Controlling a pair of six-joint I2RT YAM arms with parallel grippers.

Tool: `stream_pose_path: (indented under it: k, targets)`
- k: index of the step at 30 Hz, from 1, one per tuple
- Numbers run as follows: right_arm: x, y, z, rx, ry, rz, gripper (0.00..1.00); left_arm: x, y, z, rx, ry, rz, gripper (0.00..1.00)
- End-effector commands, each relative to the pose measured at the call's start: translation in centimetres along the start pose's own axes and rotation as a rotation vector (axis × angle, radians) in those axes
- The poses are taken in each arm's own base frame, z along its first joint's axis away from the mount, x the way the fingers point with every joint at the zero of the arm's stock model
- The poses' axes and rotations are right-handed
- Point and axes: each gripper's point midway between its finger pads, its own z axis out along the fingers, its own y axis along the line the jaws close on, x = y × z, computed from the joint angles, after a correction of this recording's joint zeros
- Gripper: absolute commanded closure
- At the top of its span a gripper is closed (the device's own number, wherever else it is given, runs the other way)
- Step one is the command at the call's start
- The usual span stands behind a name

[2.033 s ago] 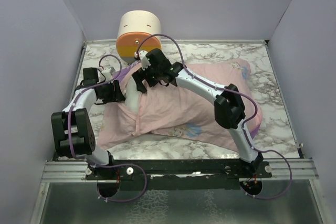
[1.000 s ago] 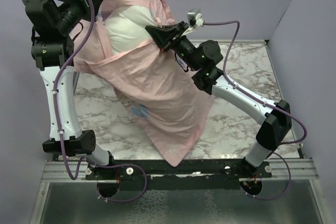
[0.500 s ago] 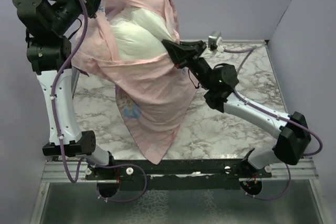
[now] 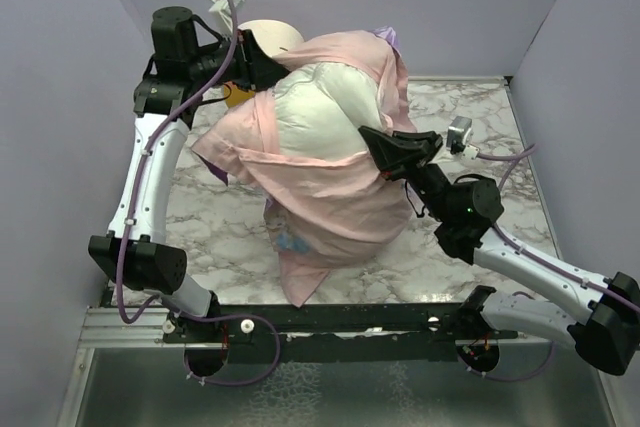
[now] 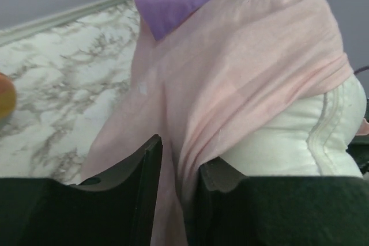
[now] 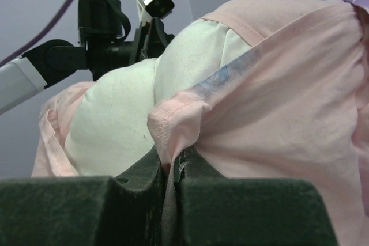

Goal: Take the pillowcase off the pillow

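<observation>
The pillowcase hangs inside-out, pale pink, round the off-white pillow, and its lower end reaches the marble table. My left gripper is raised at the bundle's upper left. In the left wrist view its jaws stand apart; a fold of pillowcase hangs between them against the right finger, beside the pillow. My right gripper is at the bundle's right side. In the right wrist view it is shut on the pillowcase hem, with the pillow behind.
A cream-and-orange round drawer unit stands at the back, partly hidden by the left arm and the bundle. Lilac walls close in the back and both sides. The table's rail carries the arm bases.
Both arms have risen and shifted right, lifting the pillow and pillowcase until only the pillowcase's end reaches the table. The left jaws, open wider before, have shut on the fabric and parted again.
</observation>
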Motion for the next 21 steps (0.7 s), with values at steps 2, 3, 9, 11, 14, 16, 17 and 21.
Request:
stream_pose_path:
  k: [2, 3, 9, 11, 14, 16, 17, 21]
  targets:
    - [0.5, 0.0, -1.3, 0.003, 0.048, -0.016, 0.99, 5.1, -1.7, 2.1, 0.113, 0.16, -0.072, 0.61]
    - [0.4, 0.0, -1.4, 0.006, 0.046, -0.014, 0.99, 6.2, -1.9, 2.5, 0.111, 0.189, -0.063, 0.6]
    - [0.5, -0.3, -0.5, 0.027, 0.046, 0.015, 0.99, 10.7, -2.4, 2.9, 0.11, 0.296, -0.028, 0.58]
    - [0.9, -0.6, 0.4, 0.043, 0.061, 0.017, 0.99, 10.7, -2.8, 2.4, 0.116, 0.295, 0.004, 0.55]
    - [1.8, -0.4, 2.0, 0.022, 0.111, 0.004, 0.98, 10.0, -4.3, 1.6, 0.161, 0.273, 0.029, 0.42]
    - [2.1, -0.3, 3.4, 0.019, 0.157, -0.002, 0.98, 9.7, -5.8, 1.3, 0.224, 0.263, -0.003, 0.36]
    - [2.5, -0.4, 3.9, 0.028, 0.181, -0.007, 0.98, 9.6, -6.5, 1.1, 0.259, 0.262, -0.026, 0.28]
    - [2.9, -1.7, 4.3, 0.094, 0.217, -0.032, 0.99, 8.3, -9.0, 0.2, 0.37, 0.23, -0.044, 0.01]
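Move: The pillowcase cloth the left hand goes for lies about 4 cm to its right, 3 cm back and 7 cm below, with the exposed pillow some 7 cm right, 5 cm back and 8 cm below. The pillowcase's loose pink flap hangs about 7 cm left, 9 cm back and 11 cm below; its purple patch is roughly 15 cm right and 5 cm ahead, slightly lower. From the right hand, the pillow lies about 8 cm ahead and 8 cm left, roughly level. The left hand, its fingers only slightly open at first, sinks about 8 cm while moving right and back, some 5 cm each, into the pillowcase cloth beside the pillow, turning about 10 degrees clockwise and spreading its fingers nearly wide before rising some 2 cm. The right hand keeps its pinch on the pink hem, dips slightly, then carries it about 4 cm forward and left towards the pillow and the left hand, lifting a little at the end. ##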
